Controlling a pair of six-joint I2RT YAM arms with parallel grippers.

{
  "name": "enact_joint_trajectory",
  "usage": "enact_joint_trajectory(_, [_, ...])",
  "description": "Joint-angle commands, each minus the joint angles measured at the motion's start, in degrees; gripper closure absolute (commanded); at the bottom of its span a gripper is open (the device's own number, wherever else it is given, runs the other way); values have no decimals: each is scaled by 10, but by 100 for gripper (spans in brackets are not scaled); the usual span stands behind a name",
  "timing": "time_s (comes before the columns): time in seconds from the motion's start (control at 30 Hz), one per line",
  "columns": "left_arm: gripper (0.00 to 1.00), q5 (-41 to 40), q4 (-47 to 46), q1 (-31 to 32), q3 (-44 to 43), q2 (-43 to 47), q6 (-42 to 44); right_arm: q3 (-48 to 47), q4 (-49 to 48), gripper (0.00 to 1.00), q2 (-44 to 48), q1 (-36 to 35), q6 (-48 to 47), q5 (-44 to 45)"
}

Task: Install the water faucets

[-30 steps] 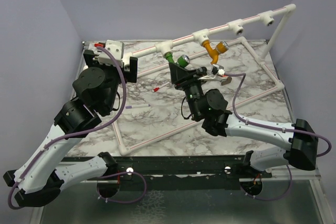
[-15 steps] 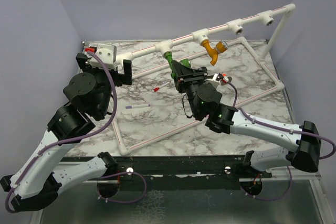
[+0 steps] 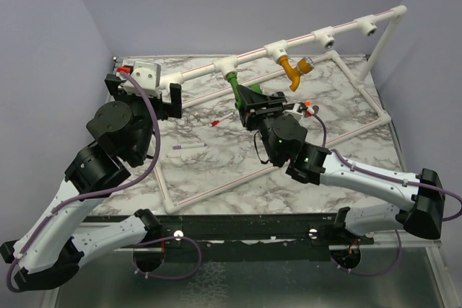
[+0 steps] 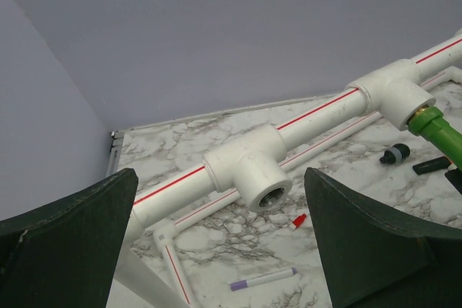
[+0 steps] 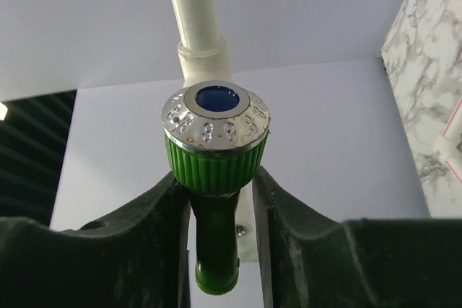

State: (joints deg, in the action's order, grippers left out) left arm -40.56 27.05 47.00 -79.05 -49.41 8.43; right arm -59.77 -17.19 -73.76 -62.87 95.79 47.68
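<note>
The green water faucet [image 3: 234, 84] hangs from a T-socket of the white red-striped pipe frame [image 3: 195, 70]. My right gripper [image 3: 249, 100] is partly open around it. In the right wrist view the fingers [image 5: 162, 229] flank the green faucet's [image 5: 215, 167] neck just under its ribbed, silvery-capped knob. The left finger is against the neck and the right one is a sliver off it. The mustard-orange water faucet [image 3: 292, 70] hangs from the neighbouring socket to the right. My left gripper [image 3: 144, 91] is wide open short of the pipe at the frame's left end. An empty T-socket [image 4: 253, 178] shows between its fingers [image 4: 79, 236].
A purple pen [image 3: 189, 146] and a red-capped pen [image 3: 216, 122] lie on the marble table [image 3: 238, 178] inside the frame's base. A small black part [image 4: 395, 155] lies near the green faucet [image 4: 440, 131]. Two more empty sockets [image 3: 323, 36] are further right on the rail.
My right gripper has turned and settled round the green faucet's neck, and the arm has shifted slightly right. My left gripper moved left along the pipe early on and has stayed still since.
</note>
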Motion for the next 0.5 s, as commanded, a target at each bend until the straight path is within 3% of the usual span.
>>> enact_joint_trajectory(0.0, [1,-3,-4,3,9,2,1,47,1,49,8,2,-110,-22])
enact_joint_trajectory(0.13, [1,-3,-4,3,9,-1,1,50,-17,36,22,2,-168,-35])
enact_joint_trajectory(0.47, [1,-5,-4,3,8,-9,1,94,-62,32,93,2,-274,-71])
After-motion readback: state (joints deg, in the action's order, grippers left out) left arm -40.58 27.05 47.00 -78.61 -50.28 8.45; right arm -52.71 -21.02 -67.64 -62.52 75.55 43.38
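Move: The green faucet is between the right hand's fingertips, its middle only about 1 cm ahead and 1 cm to the left. The white tee it hangs from sits some 5 cm ahead, 2 cm left and 3 cm above this hand. The orange faucet is about 6 cm ahead and 11 cm to the right, slightly higher. From the left hand, the green faucet is roughly 20 cm right, 3 cm ahead and 6 cm lower. Open the right gripper to about twice its gap and let go of the green faucet, dropping the hand about 1.5 cm as the fingers part. Then ease it back and to the right, about 2 cm in all, away from the faucet, rolling the hand's left side down some 15 degrees and tipping the fingertips slightly up. ##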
